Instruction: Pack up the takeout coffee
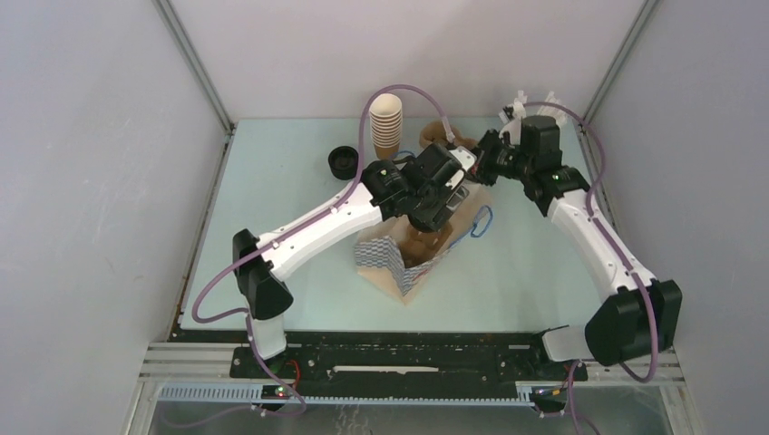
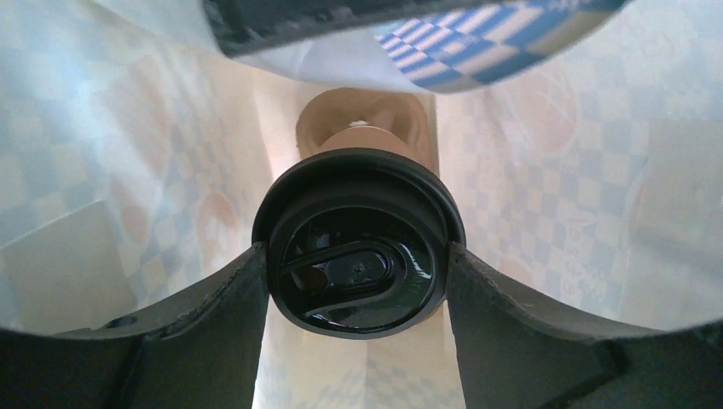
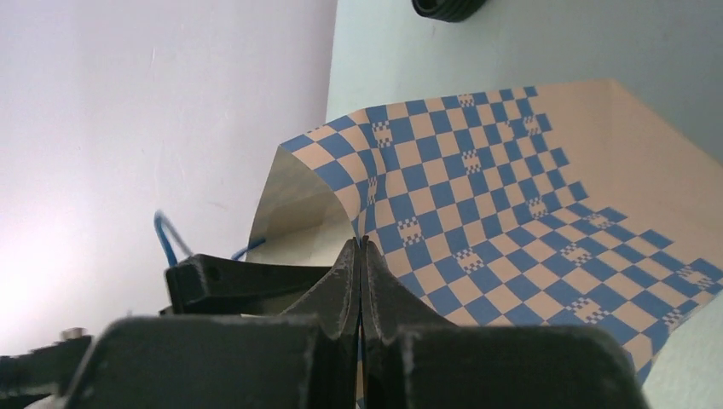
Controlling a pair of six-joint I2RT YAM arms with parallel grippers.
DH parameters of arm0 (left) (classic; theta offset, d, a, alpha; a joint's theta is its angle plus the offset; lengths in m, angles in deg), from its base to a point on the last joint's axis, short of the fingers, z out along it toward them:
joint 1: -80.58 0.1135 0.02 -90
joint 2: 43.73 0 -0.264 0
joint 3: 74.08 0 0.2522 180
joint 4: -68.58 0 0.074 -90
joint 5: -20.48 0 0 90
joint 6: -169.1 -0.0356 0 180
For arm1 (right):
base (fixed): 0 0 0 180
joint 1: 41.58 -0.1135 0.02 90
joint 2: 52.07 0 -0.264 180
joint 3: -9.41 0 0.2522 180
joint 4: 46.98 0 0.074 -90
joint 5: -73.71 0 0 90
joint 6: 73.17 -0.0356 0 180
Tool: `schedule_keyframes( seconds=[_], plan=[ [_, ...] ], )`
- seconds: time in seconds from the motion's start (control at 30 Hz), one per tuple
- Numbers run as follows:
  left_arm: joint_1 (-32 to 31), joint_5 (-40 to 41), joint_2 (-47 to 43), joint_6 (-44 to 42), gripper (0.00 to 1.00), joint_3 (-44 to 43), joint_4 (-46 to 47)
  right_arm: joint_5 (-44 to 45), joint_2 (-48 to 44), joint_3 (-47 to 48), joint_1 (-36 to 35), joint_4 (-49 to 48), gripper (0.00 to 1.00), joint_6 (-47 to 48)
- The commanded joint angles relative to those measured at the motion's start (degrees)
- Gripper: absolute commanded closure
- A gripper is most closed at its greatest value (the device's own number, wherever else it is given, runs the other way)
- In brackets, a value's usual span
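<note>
The takeout coffee (image 2: 358,213) fills the middle of the left wrist view, its black lid facing the camera and a bit of brown cup showing past it. My left gripper (image 2: 358,260) is shut on it, one finger (image 2: 230,298) pressed against each side of the lid, inside the blue-checkered paper bag (image 1: 385,258). From above, the left gripper (image 1: 433,207) reaches down into the bag's mouth. My right gripper (image 3: 361,249) is shut on the bag's rim (image 3: 341,204) and holds it up at the far side.
A stack of brown paper cups (image 1: 385,122) stands at the back, with a loose black lid (image 1: 345,163) to its left. A brown pulp tray (image 1: 444,136) lies behind the arms. The bag's blue handle (image 1: 482,220) hangs out to the right.
</note>
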Motion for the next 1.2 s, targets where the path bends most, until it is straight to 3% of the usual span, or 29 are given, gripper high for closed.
schedule_keyframes(
  seconds=[0.0,0.5,0.7,0.87,1.17],
  plan=[
    [-0.66,-1.97,-0.81,-2.34,0.64,-2.13,0.2,6.17,-7.15,-5.71,0.54,-10.17,1.0,-13.04],
    [-1.54,-8.36,2.57,-0.63,0.64,2.41,4.32,2.69,-7.54,-6.36,1.91,-5.04,1.0,-8.54],
    [-1.43,-5.74,2.95,-1.64,0.65,6.04,6.82,1.87,-5.47,-4.48,1.61,-4.55,1.0,-7.31],
    [-1.28,-3.33,3.88,-2.63,0.66,5.41,4.46,1.18,-4.09,-2.15,1.21,-0.69,0.99,-0.52],
    [-0.83,-7.32,1.14,-4.25,0.65,14.11,9.27,-1.58,-0.03,2.38,2.09,7.64,0.94,10.51]
  ],
)
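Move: The left hand already holds the lidded cup inside the paper bag; the two-well carrier on the bag's floor is about 12 cm below it and 2 cm nearer the robot. The bag's far rim, already pinched by the right fingertips, is roughly 9 cm ahead of the left hand, 8 cm to its right and 3 cm higher. From the right hand, the carrier is some 12 cm back, 7 cm left and 16 cm down, the spare carriers 9 cm ahead, 2 cm left and 18 cm down. Down and to the right go both hands together. The left keeps its grip on the lidded cup, dips back 1 cm, slides right about 3 cm, then sinks some 4 cm between the bag's walls and comes forward again. The right keeps pinching the far rim, easing right, bobbing up slightly, then lowering about 4 cm; its wrist swings some 10 degrees clockwise and mostly back. ##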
